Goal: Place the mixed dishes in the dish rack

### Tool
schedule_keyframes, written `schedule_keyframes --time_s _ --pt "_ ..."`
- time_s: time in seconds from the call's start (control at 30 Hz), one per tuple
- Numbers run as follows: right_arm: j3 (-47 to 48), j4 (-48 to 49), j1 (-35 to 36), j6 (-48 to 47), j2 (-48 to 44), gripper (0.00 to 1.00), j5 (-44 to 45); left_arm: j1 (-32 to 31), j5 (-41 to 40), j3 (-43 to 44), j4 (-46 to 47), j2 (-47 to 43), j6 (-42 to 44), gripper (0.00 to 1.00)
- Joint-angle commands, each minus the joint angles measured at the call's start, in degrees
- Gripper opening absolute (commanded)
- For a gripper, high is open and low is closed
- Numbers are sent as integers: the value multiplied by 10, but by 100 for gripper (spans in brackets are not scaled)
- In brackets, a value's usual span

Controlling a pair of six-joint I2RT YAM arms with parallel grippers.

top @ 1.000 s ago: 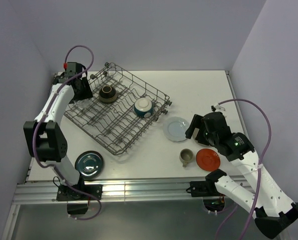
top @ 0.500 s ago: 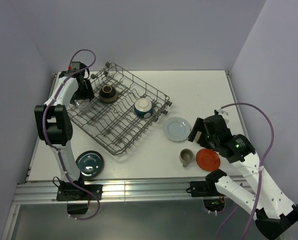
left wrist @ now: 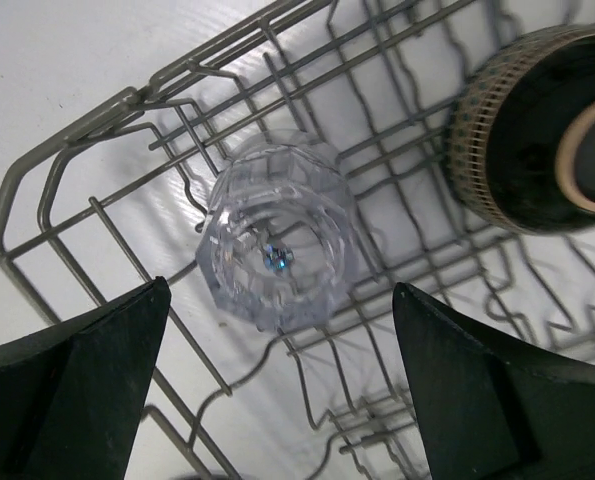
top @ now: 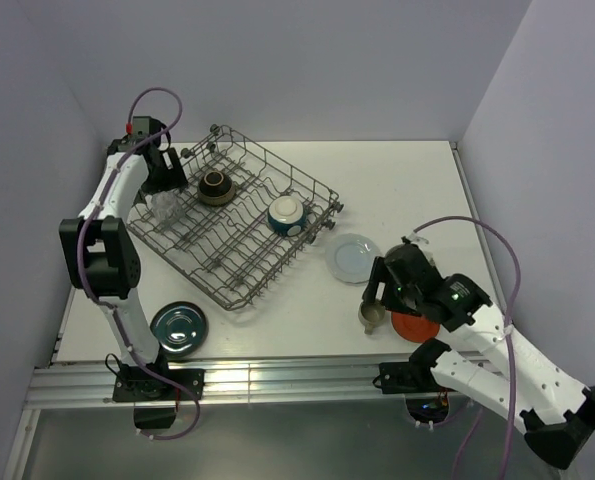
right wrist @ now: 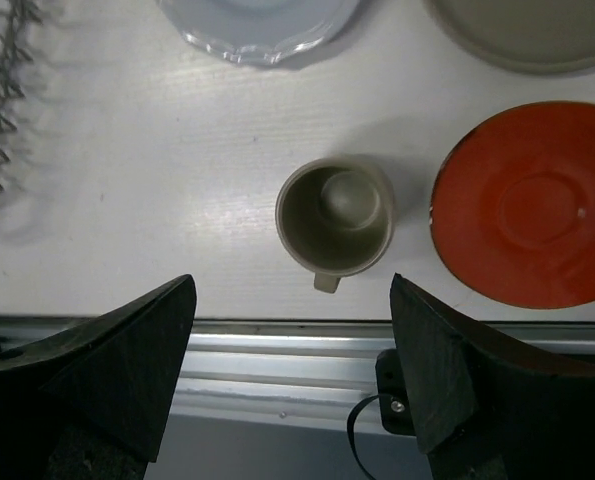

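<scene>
The grey wire dish rack (top: 282,168) holds a brown bowl (top: 215,187), a cream bowl (top: 287,213) and a clear glass (top: 165,205). My left gripper (top: 163,183) hovers open just above the glass (left wrist: 277,240), touching nothing; its jaws stand wide to either side. On the table lie a dark teal dish (top: 178,328), a pale blue plate (top: 353,257), a grey mug (top: 371,315) and a red-orange saucer (top: 417,327). My right gripper (top: 379,293) is open over the mug (right wrist: 335,215), which stands upright between the lines of the fingers, handle toward the table's near edge.
The saucer (right wrist: 532,205) lies right beside the mug. The pale blue plate (right wrist: 257,20) is just behind it, and a beige round rim (right wrist: 537,35) shows at the far right. The table's metal front rail (right wrist: 277,345) runs close under the right gripper.
The left gripper has opened and let go of the glass, which now stands in the rack's back left corner. The right arm has swung left and down over the mug.
</scene>
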Motion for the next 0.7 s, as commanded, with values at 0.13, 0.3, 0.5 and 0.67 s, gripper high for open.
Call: schedule_keyframes --time_s 0.13,0.3,0.5,0.67 --pt "-45 119 87 44 107 80 12 2 75 -22 21 -199 -35 99" --pt "-55 145 92 41 169 65 61 -7 145 -96 51 -332 -46 99" --pt "-64 182 93 37 216 36 47 -26 217 -181 80 -485 -79 99" --pt "-69 199 103 43 242 19 45 -45 309 -244 98 -556 -104 99"
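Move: The mug stands under the right hand, some 2 cm ahead, 1 cm to its left and 11 cm down; from the mug, the red plate is about 11 cm right and 1 cm back, the light blue plate 15 cm ahead and 5 cm left. The glass sits directly below the open left hand by about 6 cm; the dark plate is roughly 31 cm back from that hand, 7 cm right and 13 cm down. The mug's left wall is straddled at the rim by the right hand, which swings about 5 cm left and sinks some 8 cm, closing from wide to nearly shut with one finger inside and one outside. From the glass already released in the rack, the left hand climbs away quickly, back and to its right, fingers staying wide and tipping up towards forward. ##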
